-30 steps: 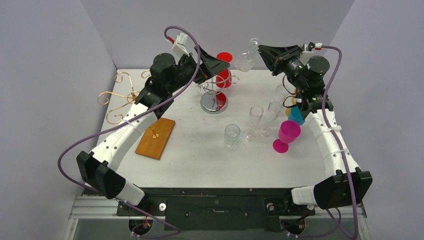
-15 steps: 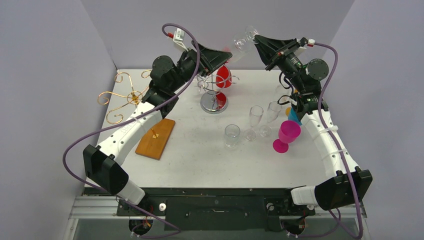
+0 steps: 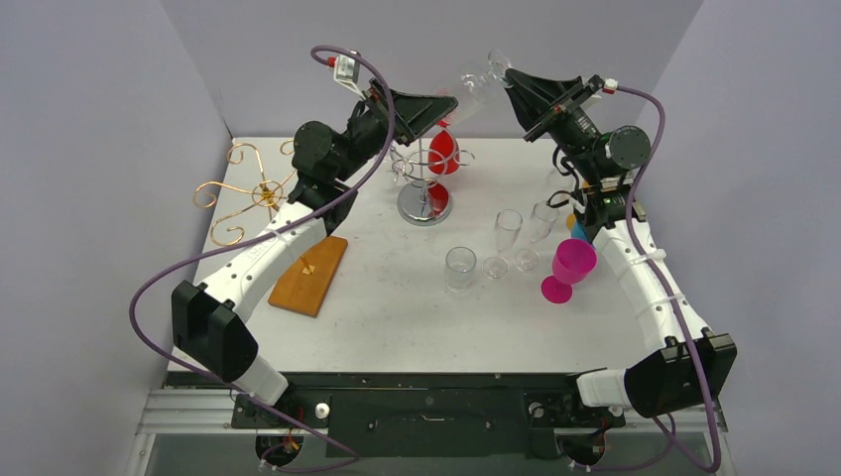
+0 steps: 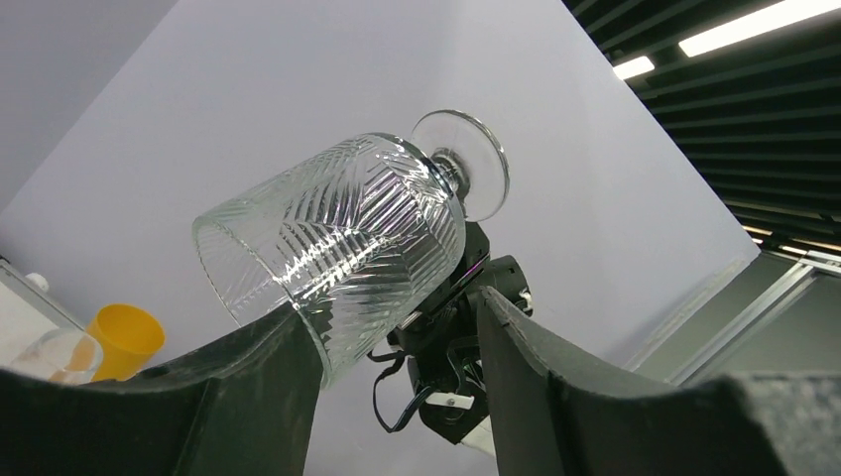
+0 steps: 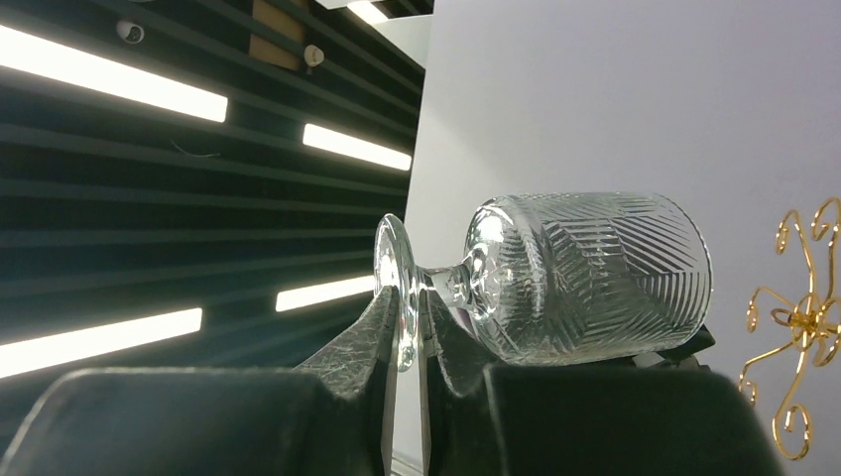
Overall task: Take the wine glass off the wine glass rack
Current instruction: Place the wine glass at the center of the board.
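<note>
A clear cut-glass wine glass (image 3: pixel 476 77) hangs high over the table's back edge, lying nearly sideways. My right gripper (image 3: pixel 514 79) is shut on its round foot (image 5: pixel 397 288), with the bowl (image 5: pixel 585 278) sticking out to the side. My left gripper (image 3: pixel 451 99) has come up from the other side. Its fingers stand apart round the bowl (image 4: pixel 337 248): the left finger (image 4: pixel 268 377) is against the rim, the right one stays clear. Below stands the chrome wine glass rack (image 3: pixel 424 188) with red glasses (image 3: pixel 443 151) hanging on it.
A gold wire rack (image 3: pixel 243 193) rises from a wooden base (image 3: pixel 309 273) at the left. A clear tumbler (image 3: pixel 460 269), two flutes (image 3: pixel 507 238), a magenta goblet (image 3: pixel 571 266) and a blue cup (image 3: pixel 587 230) stand mid-right. A yellow cup (image 4: pixel 124 340) shows low.
The right gripper lifted the glass up and left. The left gripper rose to meet it, and its jaws have narrowed round the bowl.
</note>
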`<state>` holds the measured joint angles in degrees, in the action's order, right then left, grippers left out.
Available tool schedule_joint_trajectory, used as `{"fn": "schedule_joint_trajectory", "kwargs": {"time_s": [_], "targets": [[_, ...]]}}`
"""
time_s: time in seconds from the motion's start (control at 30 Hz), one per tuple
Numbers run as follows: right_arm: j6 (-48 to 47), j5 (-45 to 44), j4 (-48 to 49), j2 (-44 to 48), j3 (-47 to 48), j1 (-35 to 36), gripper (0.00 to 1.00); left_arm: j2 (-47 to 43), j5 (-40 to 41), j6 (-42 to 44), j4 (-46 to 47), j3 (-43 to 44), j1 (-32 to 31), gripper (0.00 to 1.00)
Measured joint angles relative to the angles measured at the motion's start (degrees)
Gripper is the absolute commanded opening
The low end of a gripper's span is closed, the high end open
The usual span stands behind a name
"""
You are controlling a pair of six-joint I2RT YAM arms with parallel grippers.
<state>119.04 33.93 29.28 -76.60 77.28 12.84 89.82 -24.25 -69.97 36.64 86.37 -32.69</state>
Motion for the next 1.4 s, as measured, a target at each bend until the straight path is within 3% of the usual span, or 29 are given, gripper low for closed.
{"fn": "schedule_joint_trajectory", "kwargs": {"time_s": [0.3, 0.63, 0.77, 0.87, 1.07, 1.4], "targets": [[1.3, 0.1, 4.9, 1.2, -1.6, 0.3, 0.00, 1.4, -1.7, -1.0, 6.9, -0.3, -0.3, 0.28], [3.5, -1.0, 11.0, 2.0, -5.9, 0.3, 0.00, 3.0, -3.0, -3.5, 15.0, -0.7, -0.7, 0.22], [3.9, -1.2, 11.8, 2.0, -6.4, 0.3, 0.00, 3.3, -3.4, -4.0, 17.0, -0.8, -0.9, 0.14], [3.9, -1.7, 12.2, 2.0, -6.8, 0.3, 0.00, 3.3, -3.6, -4.0, 17.5, -0.8, -1.2, 0.00], [3.9, -1.9, 12.3, 1.7, -8.6, 0.0, 0.00, 1.7, -3.7, -1.9, 16.2, -1.7, -1.7, 0.00], [1.9, 0.8, 5.2, 1.7, -9.3, -1.9, 0.42, -3.1, -1.5, 5.7, 3.2, -3.1, -2.9, 0.00]]}}
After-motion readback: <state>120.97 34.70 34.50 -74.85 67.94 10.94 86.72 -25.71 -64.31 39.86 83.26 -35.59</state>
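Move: Just beyond the left fingertips, the middle of the wine glass lies about 4 cm to the right, 2 cm farther out and 1 cm higher. From the right hand, closed on its stem near the foot, that middle is about 4 cm left, level in reach and 2 cm lower. The red glass hangs 14 cm ahead of the left hand, straight on, 30 cm below; its silver rack is 10 cm ahead, 3 cm left and 37 cm down. Closing from half open to nearly shut, the left fingers pinch the wall of the wine glass at its rim, while that hand eases back about 3.5 cm, rising 2 cm and then sinking again. The right hand, still gripping near the foot, first draws back 2 cm, then sinks about 4 cm and goes forward some 3 cm, its fingers opening to about a third only at the end. ##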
